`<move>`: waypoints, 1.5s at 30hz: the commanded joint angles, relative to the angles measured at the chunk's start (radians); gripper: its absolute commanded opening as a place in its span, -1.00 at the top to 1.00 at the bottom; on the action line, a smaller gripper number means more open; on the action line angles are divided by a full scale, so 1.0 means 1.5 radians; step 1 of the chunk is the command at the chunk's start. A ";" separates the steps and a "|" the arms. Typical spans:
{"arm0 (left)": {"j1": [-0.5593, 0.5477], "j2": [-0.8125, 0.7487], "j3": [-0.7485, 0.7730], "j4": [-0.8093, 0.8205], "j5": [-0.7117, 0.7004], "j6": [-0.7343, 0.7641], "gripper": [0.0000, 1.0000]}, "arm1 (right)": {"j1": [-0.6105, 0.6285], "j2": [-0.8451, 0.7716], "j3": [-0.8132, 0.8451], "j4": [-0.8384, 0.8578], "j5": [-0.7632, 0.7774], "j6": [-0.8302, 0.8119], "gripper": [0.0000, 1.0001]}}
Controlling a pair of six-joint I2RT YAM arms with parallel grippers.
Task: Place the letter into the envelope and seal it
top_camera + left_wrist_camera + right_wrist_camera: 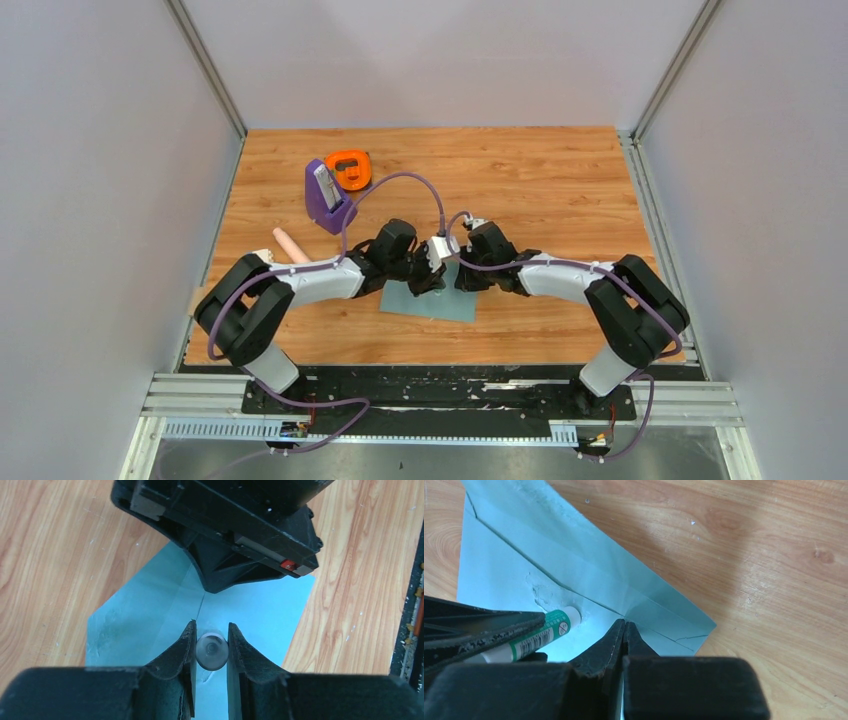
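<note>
The grey-teal envelope (pixel 432 303) lies flat on the wooden table between both arms, its folds showing in the left wrist view (pixel 140 615) and the right wrist view (pixel 514 570). My left gripper (pixel 211 627) is shut on a white and green glue stick (pixel 212 651). The stick's tip (pixel 569 616) touches the envelope, with smeared patches beside it. My right gripper (pixel 625 625) is shut with nothing in it, its tips resting on the envelope beside a fold line. In the top view the left gripper (pixel 428 270) and the right gripper (pixel 466 272) meet over the envelope. The letter is out of view.
A purple holder (pixel 328 197) and an orange tape dispenser (pixel 350 168) stand at the back left. A pinkish cylinder (pixel 288 245) lies near the left arm. The right gripper's black body (pixel 225 530) fills the top of the left wrist view.
</note>
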 commanded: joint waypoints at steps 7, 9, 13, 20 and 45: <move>0.035 -0.078 0.023 -0.168 -0.052 0.008 1.00 | 0.000 -0.017 -0.022 -0.033 0.027 -0.024 1.00; 0.035 -0.068 0.048 -0.200 -0.077 0.005 1.00 | 0.000 -0.019 -0.023 -0.033 0.026 -0.025 1.00; 0.037 -0.062 0.062 -0.215 -0.097 0.020 1.00 | 0.000 -0.032 -0.022 -0.034 0.022 -0.025 1.00; 0.093 -0.116 0.189 -0.298 0.039 -0.022 1.00 | -0.001 -0.104 0.017 -0.019 -0.046 -0.072 0.47; 0.127 -0.367 0.488 -0.612 0.232 -0.053 1.00 | 0.092 -0.467 -0.031 0.389 -0.322 -0.340 -0.89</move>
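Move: The left hand holds the glue stick tip-down at the envelope, whose middle lies some 2 cm to its left, level fore and aft, and about 5 cm below the hand. From that hand the pink microphone lies about 25 cm left and 5 cm farther out, the purple stand some 21 cm left and 17 cm farther out. The right hand's shut fingertips rest on the envelope's right part, its middle about 6 cm to their left, straight across and 1 cm below. With the right hand's closed fingertips still holding the envelope down, the left hand keeps its grip on the glue stick and draws the tip about 5 cm leftward across the paper at nearly constant height, then lifts steeply, easing back and farther left at the end, to about 30 cm up. Just as the stroke ends the right hand comes off the paper too, rising about as high and drifting back and a little left, while its fingers spread wide open and swing up from pointing steeply down to roughly level. ##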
